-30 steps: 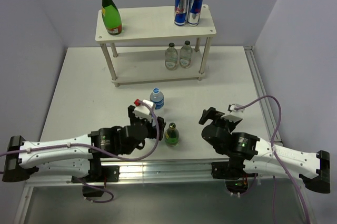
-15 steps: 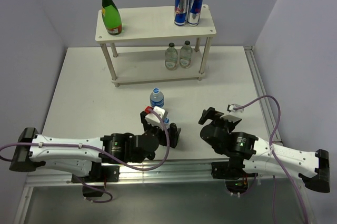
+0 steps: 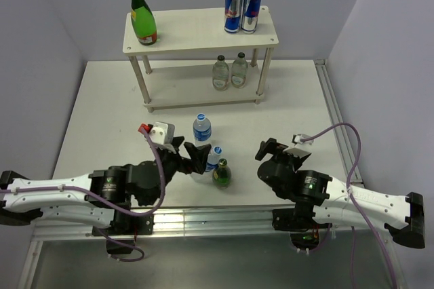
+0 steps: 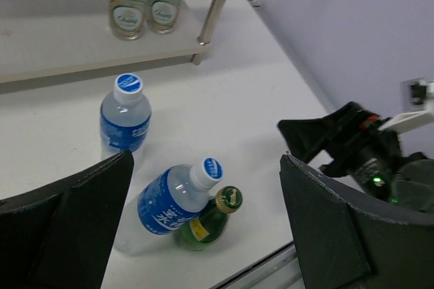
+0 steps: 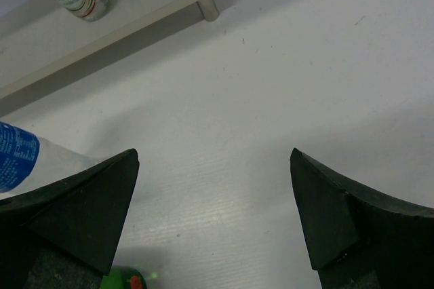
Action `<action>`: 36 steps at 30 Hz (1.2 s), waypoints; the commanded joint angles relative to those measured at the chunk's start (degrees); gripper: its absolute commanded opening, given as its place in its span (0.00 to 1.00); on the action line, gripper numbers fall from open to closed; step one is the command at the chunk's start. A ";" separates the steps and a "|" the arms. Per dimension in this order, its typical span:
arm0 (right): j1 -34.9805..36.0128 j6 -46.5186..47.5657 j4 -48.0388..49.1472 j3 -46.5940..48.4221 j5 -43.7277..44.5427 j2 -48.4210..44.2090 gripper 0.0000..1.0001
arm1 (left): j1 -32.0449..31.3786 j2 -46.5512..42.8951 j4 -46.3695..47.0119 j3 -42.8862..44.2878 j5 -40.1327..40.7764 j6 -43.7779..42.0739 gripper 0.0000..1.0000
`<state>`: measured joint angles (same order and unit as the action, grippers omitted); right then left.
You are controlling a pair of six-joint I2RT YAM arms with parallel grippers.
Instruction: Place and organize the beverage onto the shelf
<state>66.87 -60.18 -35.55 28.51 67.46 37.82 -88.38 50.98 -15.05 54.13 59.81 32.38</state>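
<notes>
The cream shelf (image 3: 196,28) holds one green bottle (image 3: 143,21) on its top board and two clear pale bottles (image 3: 229,71) on the lower one. On the table, a blue-label bottle (image 3: 202,128) stands upright. A second blue-label bottle (image 4: 169,201) leans tilted against another green bottle (image 4: 207,224), cap beside cap. My left gripper (image 3: 192,153) hovers open just left of and above that pair, touching neither. Right of them, low over bare table, my right gripper (image 3: 268,150) is open and empty (image 5: 214,157).
Two blue-and-silver cans (image 3: 242,10) stand on the right end of the top board. A shelf leg (image 4: 217,11) rises near the clear bottles. The table's metal front rail (image 3: 224,216) runs just in front of the leaning pair.
My left arm swung right over the green bottle, then drew back left. A blue-label bottle now shows leaning on the green bottle. The right arm has stayed put.
</notes>
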 commanded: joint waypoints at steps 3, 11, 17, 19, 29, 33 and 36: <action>0.28 -0.90 1.80 -0.39 1.97 0.50 1.00 | -0.83 1.82 3.53 0.54 -10.05 -3.29 0.96; 0.28 -0.81 1.89 -0.48 2.06 0.59 1.00 | -7.68 15.01 6.34 -3.67 -9.20 3.29 0.97; 0.28 -0.72 2.24 -0.74 1.88 0.50 1.00 | -10.23 16.25 4.07 -6.75 -2.44 10.59 0.97; 0.28 -0.81 2.24 -0.83 1.80 0.32 1.00 | -10.59 16.08 4.23 -8.33 -0.32 12.87 0.97; 0.28 -0.81 2.59 -1.00 1.62 0.41 1.00 | -10.76 20.99 10.91 -11.24 9.44 17.02 0.97; 0.28 -0.72 2.77 -1.18 1.62 0.41 1.00 | -9.80 24.16 14.52 -10.36 8.31 13.50 0.98; 0.28 -0.46 2.94 -1.27 1.44 0.41 1.00 | -8.74 26.27 19.78 -9.83 7.08 9.74 0.98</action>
<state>66.87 -60.16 -34.24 27.62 67.40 38.13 -98.04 76.12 -1.93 41.95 65.87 45.52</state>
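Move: The green bottle, upright, stands about 10 cm to the left hand's right, some 2 cm ahead and 22 cm below it. A tilting water bottle leans towards it, its middle roughly 6 cm ahead of the hand and 5 cm right; an upright water bottle stands 17 cm ahead and 3 cm right, both some 21 cm below. From the right hand the green bottle lies about 17 cm left, 3 cm back and 7 cm below. The left hand, fingers staying open, sinks about 16 cm, drifting right and back some 7 cm, towards the green bottle. ##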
